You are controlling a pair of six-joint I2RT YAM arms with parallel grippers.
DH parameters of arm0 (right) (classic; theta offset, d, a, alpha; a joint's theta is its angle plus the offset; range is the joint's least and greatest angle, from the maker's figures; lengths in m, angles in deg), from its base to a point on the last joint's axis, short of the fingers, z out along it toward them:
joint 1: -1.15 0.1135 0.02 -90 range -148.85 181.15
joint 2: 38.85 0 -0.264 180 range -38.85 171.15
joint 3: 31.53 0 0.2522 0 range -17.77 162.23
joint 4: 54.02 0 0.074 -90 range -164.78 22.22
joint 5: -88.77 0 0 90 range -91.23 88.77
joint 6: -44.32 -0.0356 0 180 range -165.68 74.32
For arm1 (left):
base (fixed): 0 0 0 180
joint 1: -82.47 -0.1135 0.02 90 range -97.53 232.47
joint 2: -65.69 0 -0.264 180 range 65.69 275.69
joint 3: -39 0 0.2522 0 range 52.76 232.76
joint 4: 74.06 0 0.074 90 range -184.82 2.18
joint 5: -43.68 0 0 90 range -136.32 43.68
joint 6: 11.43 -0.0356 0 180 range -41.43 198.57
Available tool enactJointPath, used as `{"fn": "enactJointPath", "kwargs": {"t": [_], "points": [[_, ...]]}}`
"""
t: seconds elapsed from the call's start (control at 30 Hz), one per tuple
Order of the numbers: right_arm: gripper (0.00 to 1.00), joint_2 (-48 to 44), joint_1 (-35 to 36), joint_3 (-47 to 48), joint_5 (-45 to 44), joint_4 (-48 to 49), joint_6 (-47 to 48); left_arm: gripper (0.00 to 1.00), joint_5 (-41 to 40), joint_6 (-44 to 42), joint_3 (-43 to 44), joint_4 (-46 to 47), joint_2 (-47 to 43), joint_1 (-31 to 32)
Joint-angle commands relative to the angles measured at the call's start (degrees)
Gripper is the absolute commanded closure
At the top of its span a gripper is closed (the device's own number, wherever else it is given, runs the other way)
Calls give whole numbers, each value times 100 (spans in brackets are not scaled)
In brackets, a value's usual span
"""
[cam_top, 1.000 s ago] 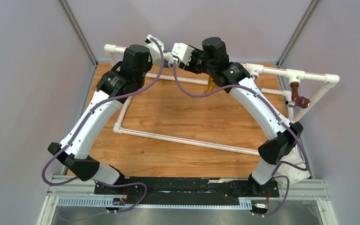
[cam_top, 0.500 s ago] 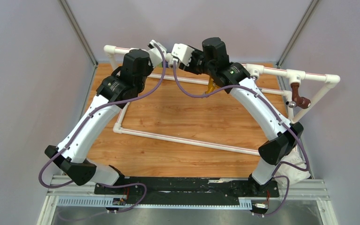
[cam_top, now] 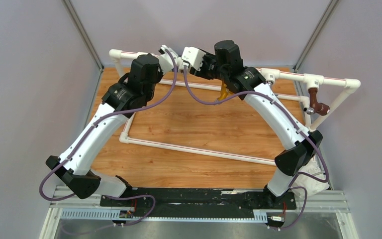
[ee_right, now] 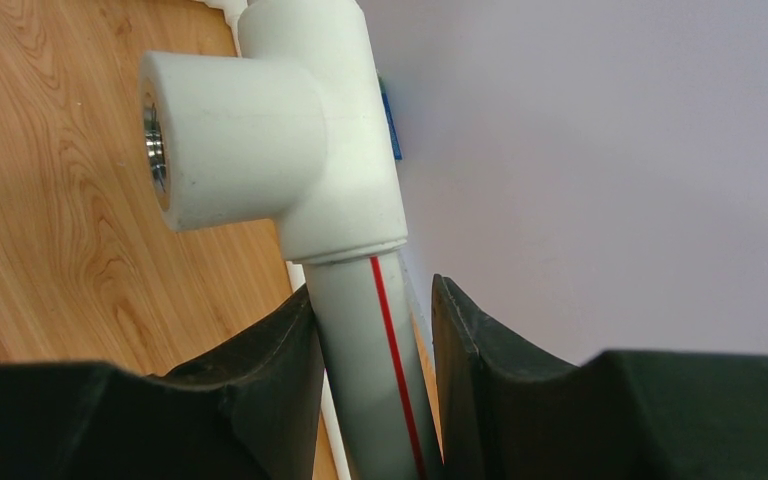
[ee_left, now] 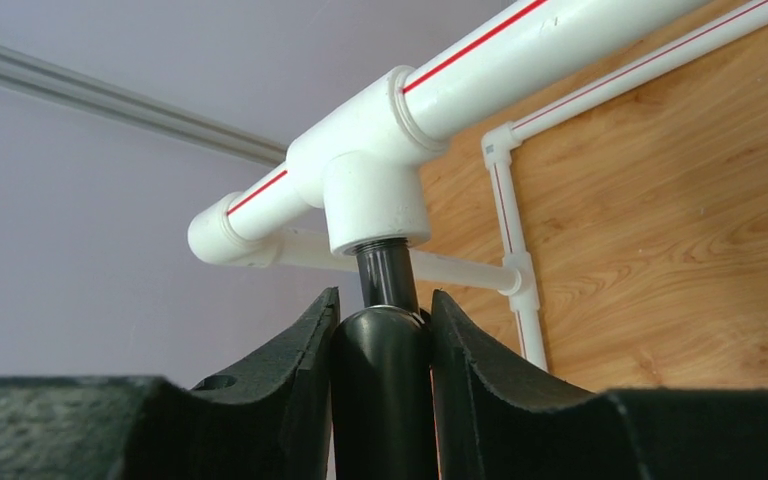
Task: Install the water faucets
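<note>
The water faucet (ee_left: 385, 385) is a black tube standing between the fingers of my left gripper (ee_left: 385, 300), which is shut on it. Its narrower threaded end enters the downward socket of a white tee fitting (ee_left: 370, 190) on the red-striped rail. The faucet's handle end is hidden behind the fingers. My right gripper (ee_right: 372, 290) is shut on the white red-striped pipe (ee_right: 370, 350), just below another tee (ee_right: 260, 130) whose metal-lined side socket holds nothing. In the top view both grippers, left (cam_top: 166, 52) and right (cam_top: 190, 56), meet at the back rail; the faucet is hidden there.
A white pipe frame (cam_top: 199, 151) lies on the wooden table, with a raised back rail (cam_top: 288, 74). A brown tap (cam_top: 318, 105) hangs from the rail at the right, a chrome tap (cam_top: 308, 110) beside it. An orange tap (cam_top: 223, 92) shows under my right arm. Grey walls close in.
My left wrist has shifted a little to the right along the back rail, and its elbow has sunk slightly. The right arm has not moved.
</note>
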Motion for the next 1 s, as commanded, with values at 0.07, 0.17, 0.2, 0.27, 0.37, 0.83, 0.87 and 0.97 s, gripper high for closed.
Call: {"fn": "enactJointPath", "kwargs": {"t": [0.07, 0.17, 0.2, 0.27, 0.37, 0.83, 0.87, 0.97], "points": [[74, 335, 302, -109, 413, 389, -707, 37, 1626, 1330, 540, 51, -431, -242], [58, 335, 302, 13, 360, 398, -716, 25, 2611, 2176, 365, 420, -887, -937], [54, 343, 302, 49, 343, 398, -716, 24, 3083, 2509, 251, 491, -967, -1278], [42, 352, 311, 163, 308, 398, -716, 21, 3560, 2923, 58, 728, -1239, -1692], [34, 387, 302, 391, 202, 398, -707, 18, 3686, 3390, -136, 948, -1547, -2054], [14, 309, 354, 1024, -475, 433, -698, 7, 1586, 3568, -2007, 1651, -3761, -2521], [13, 221, 372, 1024, -492, 450, -707, 7, 1550, 3515, -2139, 1782, -4032, -2521], [7, -77, 442, 867, -510, 591, -768, 7, 1252, 3409, -2491, 1924, -4465, -2521]]}}
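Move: My left fingers grip the body of the black faucet, whose threaded end sits in the end tee, about 6 cm ahead, 1 cm right and 2 cm up. At the same height as that tee, the frame's corner elbow is 7 cm ahead and 7 cm left, the open tee 4 cm ahead and 12 cm right. My right hand grips the crossbar; from it the open tee is some 6 cm left and 1 cm ahead, the black faucet 17 cm left, 3 cm back and 2 cm lower. I open my left hand and let go of the black faucet, lift off it first, then swing clear to the left and back towards me, some 12 cm each way and 7 cm higher in the end, rolling about 50 degrees so its left side dips, the fingers tipping up to near level. A little later my right fingers spread too, release the crossbar and shift about 3 cm left along it towards the open tee. ##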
